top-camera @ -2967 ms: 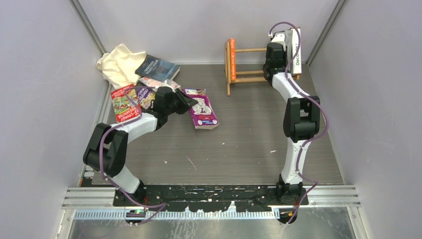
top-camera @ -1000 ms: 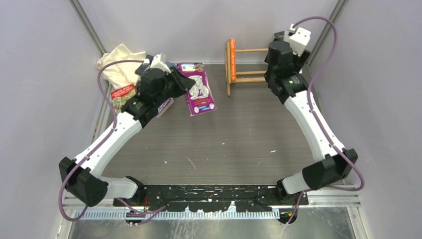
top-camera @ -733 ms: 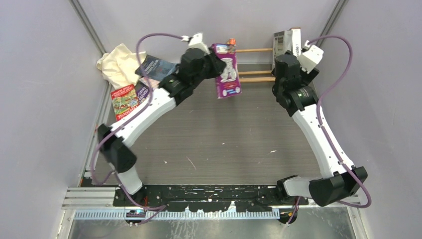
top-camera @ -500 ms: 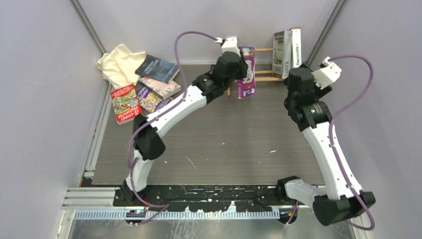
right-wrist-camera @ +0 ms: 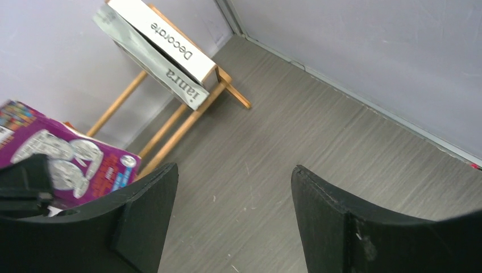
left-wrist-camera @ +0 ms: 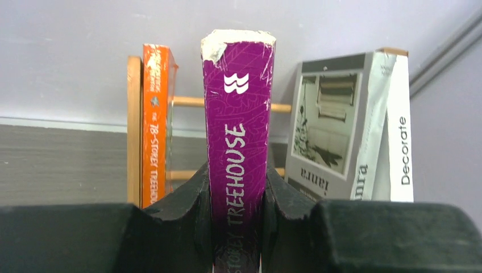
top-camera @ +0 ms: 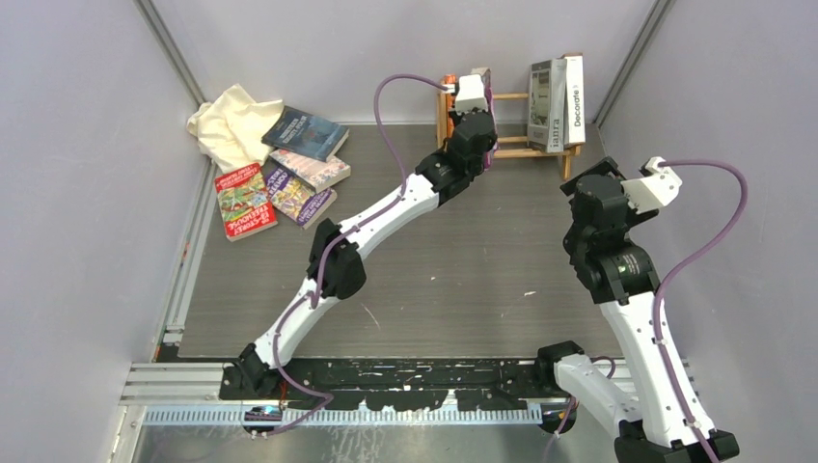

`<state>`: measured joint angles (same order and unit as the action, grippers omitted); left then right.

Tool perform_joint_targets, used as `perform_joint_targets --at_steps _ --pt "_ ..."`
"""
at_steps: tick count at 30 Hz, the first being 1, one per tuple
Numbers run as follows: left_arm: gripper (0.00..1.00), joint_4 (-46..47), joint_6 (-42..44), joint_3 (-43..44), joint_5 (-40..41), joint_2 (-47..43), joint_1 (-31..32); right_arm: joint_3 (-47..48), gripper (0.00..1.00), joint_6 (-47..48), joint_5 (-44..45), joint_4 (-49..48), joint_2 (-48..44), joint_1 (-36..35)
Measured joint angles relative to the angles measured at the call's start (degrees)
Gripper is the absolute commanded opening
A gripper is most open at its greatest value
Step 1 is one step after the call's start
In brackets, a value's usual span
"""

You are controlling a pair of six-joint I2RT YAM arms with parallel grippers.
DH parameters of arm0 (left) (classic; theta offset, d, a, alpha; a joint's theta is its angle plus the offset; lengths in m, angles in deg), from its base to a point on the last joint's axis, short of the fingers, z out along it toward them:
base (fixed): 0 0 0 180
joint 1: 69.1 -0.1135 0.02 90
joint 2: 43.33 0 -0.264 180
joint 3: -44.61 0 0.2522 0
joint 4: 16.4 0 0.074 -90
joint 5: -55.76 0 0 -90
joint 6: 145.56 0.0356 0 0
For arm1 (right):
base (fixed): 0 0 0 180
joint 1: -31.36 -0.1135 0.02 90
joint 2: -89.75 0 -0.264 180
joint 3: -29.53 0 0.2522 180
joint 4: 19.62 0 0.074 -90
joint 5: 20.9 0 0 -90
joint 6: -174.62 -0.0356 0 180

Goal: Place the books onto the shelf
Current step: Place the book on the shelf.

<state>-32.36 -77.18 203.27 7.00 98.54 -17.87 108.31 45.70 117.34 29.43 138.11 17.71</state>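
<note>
My left gripper [top-camera: 479, 118] is shut on a purple book [left-wrist-camera: 237, 131], held upright with its spine "Treehouse" facing the wrist camera. The book stands in the gap of the wooden shelf [top-camera: 509, 143]. An orange book [left-wrist-camera: 157, 125] is at the shelf's left end. A grey book [left-wrist-camera: 327, 131] and a white "Decorate" book [left-wrist-camera: 402, 136] lean at the right end. My right gripper [right-wrist-camera: 233, 187] is open over bare floor, short of the shelf [right-wrist-camera: 187, 122]. Several more books [top-camera: 280, 178] lie in a pile at the far left.
A cream cloth [top-camera: 231, 121] lies bunched in the back left corner behind the pile. Grey walls close the table [top-camera: 463, 280] at back and both sides. The right arm [top-camera: 617, 260] stands near the right wall.
My left arm has carried the purple book from the left pile across to the shelf and turned it upright. The right arm has drawn back from the shelf toward the near side.
</note>
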Motion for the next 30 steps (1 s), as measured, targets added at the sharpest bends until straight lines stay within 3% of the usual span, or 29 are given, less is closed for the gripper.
perform_joint_targets --at_steps 13,30 --pt "0.00 8.87 7.19 6.08 1.92 7.26 -3.69 -5.25 0.77 1.57 -0.33 -0.83 -4.17 0.00" --pt "0.00 12.00 8.70 10.01 -2.82 16.31 -6.78 -6.84 0.77 2.58 -0.33 -2.73 -0.74 0.00"
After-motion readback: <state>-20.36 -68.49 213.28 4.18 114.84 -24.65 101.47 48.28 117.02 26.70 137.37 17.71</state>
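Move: The left hand holds the purple book upright by its spine. The free place for it, just right of the orange book on the shelf, lies about 24 cm ahead, 3 cm left and 11 cm lower. The orange book is level with that place, 3 cm left of it; the grey book leans at the shelf's other end, some 23 cm right of it. From the empty right hand the place is roughly 46 cm ahead, 23 cm left and 14 cm below. Still pinching the purple book by its spine, the left hand carries it towards the free place beside the orange book: forward about 8 cm and slightly left, level at first, then sinking some 7 cm in the second half. Its fingertips turn a few degrees left and up. The open, empty right hand sinks about 4 cm off to the side. ##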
